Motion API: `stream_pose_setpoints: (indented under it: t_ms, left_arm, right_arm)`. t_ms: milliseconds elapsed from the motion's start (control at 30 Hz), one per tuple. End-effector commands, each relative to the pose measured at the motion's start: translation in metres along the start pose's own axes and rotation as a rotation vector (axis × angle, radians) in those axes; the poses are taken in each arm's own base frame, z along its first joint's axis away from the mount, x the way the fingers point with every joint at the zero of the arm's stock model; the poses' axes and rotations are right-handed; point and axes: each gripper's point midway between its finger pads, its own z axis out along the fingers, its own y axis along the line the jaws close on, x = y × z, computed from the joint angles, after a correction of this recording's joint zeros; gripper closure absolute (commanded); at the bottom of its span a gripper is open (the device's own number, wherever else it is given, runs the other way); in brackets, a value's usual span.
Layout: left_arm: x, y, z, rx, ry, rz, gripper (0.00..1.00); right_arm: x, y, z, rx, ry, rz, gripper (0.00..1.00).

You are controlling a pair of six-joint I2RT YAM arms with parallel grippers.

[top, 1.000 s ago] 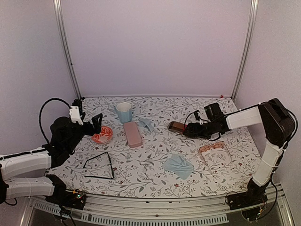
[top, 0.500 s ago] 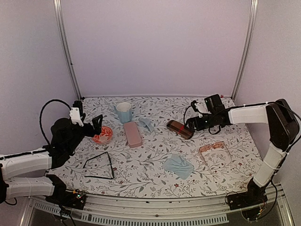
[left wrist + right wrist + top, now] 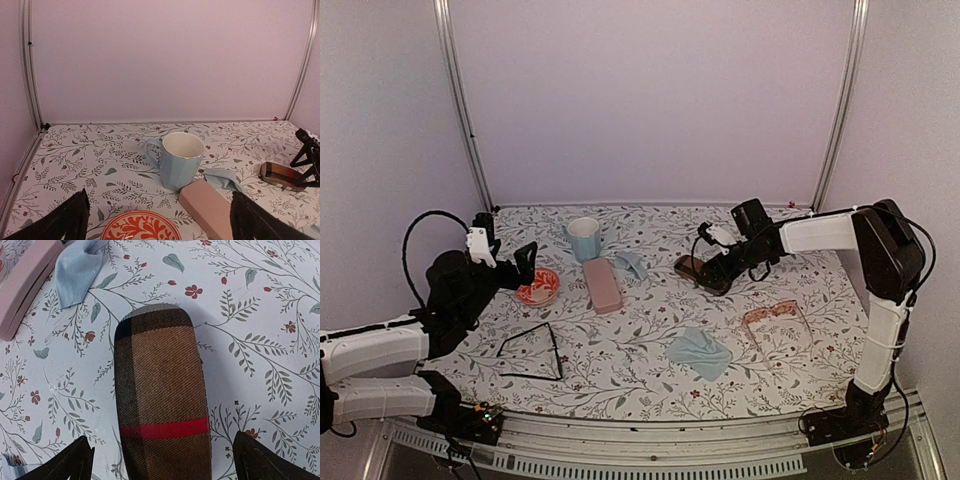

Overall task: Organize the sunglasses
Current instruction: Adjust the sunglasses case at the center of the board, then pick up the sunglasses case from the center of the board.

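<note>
The black wire-framed sunglasses (image 3: 532, 352) lie folded open at the front left of the table. The pale pinkish-tan sunglasses (image 3: 778, 325) lie at the front right. Neither pair is touched by a gripper. My left gripper (image 3: 525, 262) (image 3: 159, 210) hovers open over the red patterned bowl (image 3: 538, 287) (image 3: 140, 227), with nothing between its fingers. My right gripper (image 3: 718, 262) (image 3: 161, 452) is open and straddles the brown red-banded case (image 3: 698, 270) (image 3: 162, 405). Table shows on both sides between the fingers and the case.
A pink oblong case (image 3: 602, 285) (image 3: 212, 207) lies mid-table beside a pale blue mug (image 3: 584, 238) (image 3: 179, 160). A small blue cloth (image 3: 630, 263) (image 3: 77, 270) lies to the right of it, and a larger blue cloth (image 3: 700, 352) lies near the front. Walls and metal posts enclose the table.
The right wrist has swung back and to the left, closing in over the brown case, which turned slightly on the table. The left arm has not moved.
</note>
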Motion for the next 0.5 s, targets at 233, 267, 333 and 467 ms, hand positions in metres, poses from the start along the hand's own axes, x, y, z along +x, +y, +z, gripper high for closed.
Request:
stream_pose_setpoints:
  t_ms: [233, 267, 333, 467]
  left_arm:
    - [-0.001, -0.009, -0.001, 0.034, 0.006, 0.01, 0.01]
    - [-0.001, -0.011, -0.001, 0.043, 0.004, 0.011, 0.01]
    - [-0.001, -0.015, -0.001, 0.063, 0.006, 0.018, 0.01]
    - [-0.003, -0.023, -0.001, 0.11, -0.003, 0.019, 0.01]
  right_arm:
    - [0.023, 0.001, 0.035, 0.051, 0.143, -0.115, 0.07]
    - [0.024, 0.001, 0.036, 0.054, 0.146, -0.117, 0.1]
    - [0.021, 0.001, 0.035, 0.066, 0.138, -0.124, 0.16]
    - [0.007, 0.005, 0.026, 0.062, 0.089, -0.124, 0.25]
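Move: The sunglasses case lies just below the right hand's open fingers, its middle about 1 cm ahead, 3 cm to the left and 4 cm down. A small blue cloth lies some 21 cm to the hand's left and 5 cm farther out, the pink case about 28 cm left and 3 cm back, and the light-blue cloth roughly 21 cm back and 5 cm left. From the left hand the sunglasses case is about 11 cm ahead, 42 cm right and 20 cm down. The plaid sunglasses case is straddled from above by the right hand, which sinks about 3.5 cm with a slight shift left, one finger to each long side near the red stripe. On the way the wrist tips some 10 degrees, so the fingers point more steeply down; near the bottom the hand stops and the fingers begin closing from wide open, coming up against the case's sides. ##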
